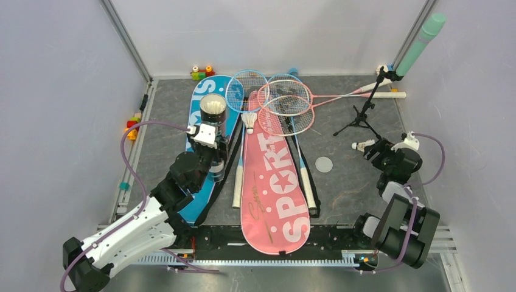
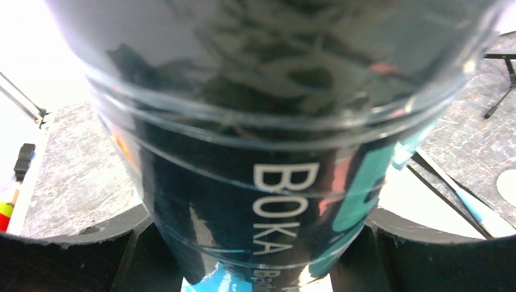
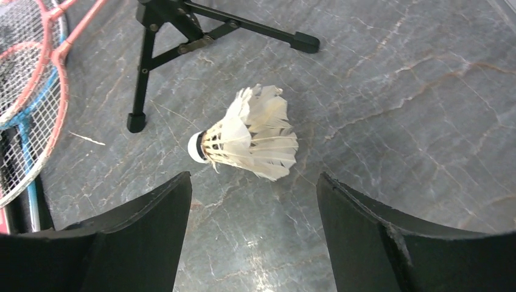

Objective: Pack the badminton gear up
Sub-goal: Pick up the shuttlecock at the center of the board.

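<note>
My left gripper (image 1: 208, 143) is shut on the dark cylindrical tube (image 1: 213, 109), which stands upright with its mouth open over the blue bag (image 1: 202, 100). The tube (image 2: 268, 158), marked "BOKA", fills the left wrist view between the fingers (image 2: 73, 249). A white shuttlecock (image 3: 249, 135) lies on its side on the table just beyond my right gripper (image 3: 252, 182), which is open and empty. From above, that shuttlecock (image 1: 364, 146) lies at the tip of the right gripper (image 1: 378, 150). A second shuttlecock (image 1: 249, 121) rests on the pink bag (image 1: 274, 194). Blue and pink rackets (image 1: 286, 100) lie crossed at the back.
A black tripod stand (image 1: 364, 112) holding a teal cylinder (image 1: 421, 44) stands just behind the right gripper; its feet (image 3: 137, 121) are close to the shuttlecock. A round clear lid (image 1: 324, 164) lies beside the pink bag. Toy blocks (image 1: 201, 73) sit at the back and along the left edge (image 1: 132, 125).
</note>
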Tool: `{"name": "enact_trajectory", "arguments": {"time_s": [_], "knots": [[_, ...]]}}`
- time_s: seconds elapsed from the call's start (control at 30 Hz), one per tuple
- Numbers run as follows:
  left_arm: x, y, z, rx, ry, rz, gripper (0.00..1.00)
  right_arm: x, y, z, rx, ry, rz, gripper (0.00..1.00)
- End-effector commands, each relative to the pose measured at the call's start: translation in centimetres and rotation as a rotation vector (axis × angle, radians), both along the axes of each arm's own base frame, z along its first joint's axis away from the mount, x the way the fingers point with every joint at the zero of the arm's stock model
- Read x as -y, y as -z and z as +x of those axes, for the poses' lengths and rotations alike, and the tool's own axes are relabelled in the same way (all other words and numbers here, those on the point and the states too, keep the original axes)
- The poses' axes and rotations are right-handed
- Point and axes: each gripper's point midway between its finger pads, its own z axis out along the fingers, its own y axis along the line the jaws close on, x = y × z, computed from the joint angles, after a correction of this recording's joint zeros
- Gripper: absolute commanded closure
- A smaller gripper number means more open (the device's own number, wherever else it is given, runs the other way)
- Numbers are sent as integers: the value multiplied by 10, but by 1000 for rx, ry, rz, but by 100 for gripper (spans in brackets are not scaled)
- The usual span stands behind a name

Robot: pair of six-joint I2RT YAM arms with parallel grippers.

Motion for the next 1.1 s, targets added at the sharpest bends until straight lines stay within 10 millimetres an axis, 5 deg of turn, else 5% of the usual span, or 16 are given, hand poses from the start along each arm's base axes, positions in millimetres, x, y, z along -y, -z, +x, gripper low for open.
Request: {"name": "enact_trajectory", "arguments": {"time_s": [0.0, 0.33, 0.73, 1.07], "knots": [[6, -27, -3, 74, 41, -84, 97, 3, -26, 18, 183, -29, -61, 21], [6, -24, -2, 58, 38, -64, 97, -17, -26, 28, 308, -137, -25, 34], [4, -23, -4, 57, 35, -56, 97, -36, -27, 31, 355, -220, 63, 100], [26, -12, -3, 48, 150, 40, 97, -70, -73, 18, 477, -345, 78, 100]]}}
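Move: The shuttlecock lies about 4 cm ahead of the open right gripper, 3 cm to its left and 3 cm below it, cork end to the left. The tripod stands just beyond: its right foot some 7 cm ahead and 3 cm to the gripper's right, its left foot about 8 cm ahead and 14 cm left. The white disc is 18 cm left and 3 cm back. From the left hand, the shuttlecock is about 55 cm right, 6 cm ahead and 22 cm below. Slide the right gripper low over the floor, forward and to the left, until its tips straddle the shuttlecock near the cork, then shut the fingers fully to pinch the feathers there. Carry on left, about 5 cm in all, and rise some 3 cm at the end, tipping the fingers up about 20 degrees and swinging them slightly counter-clockwise. ##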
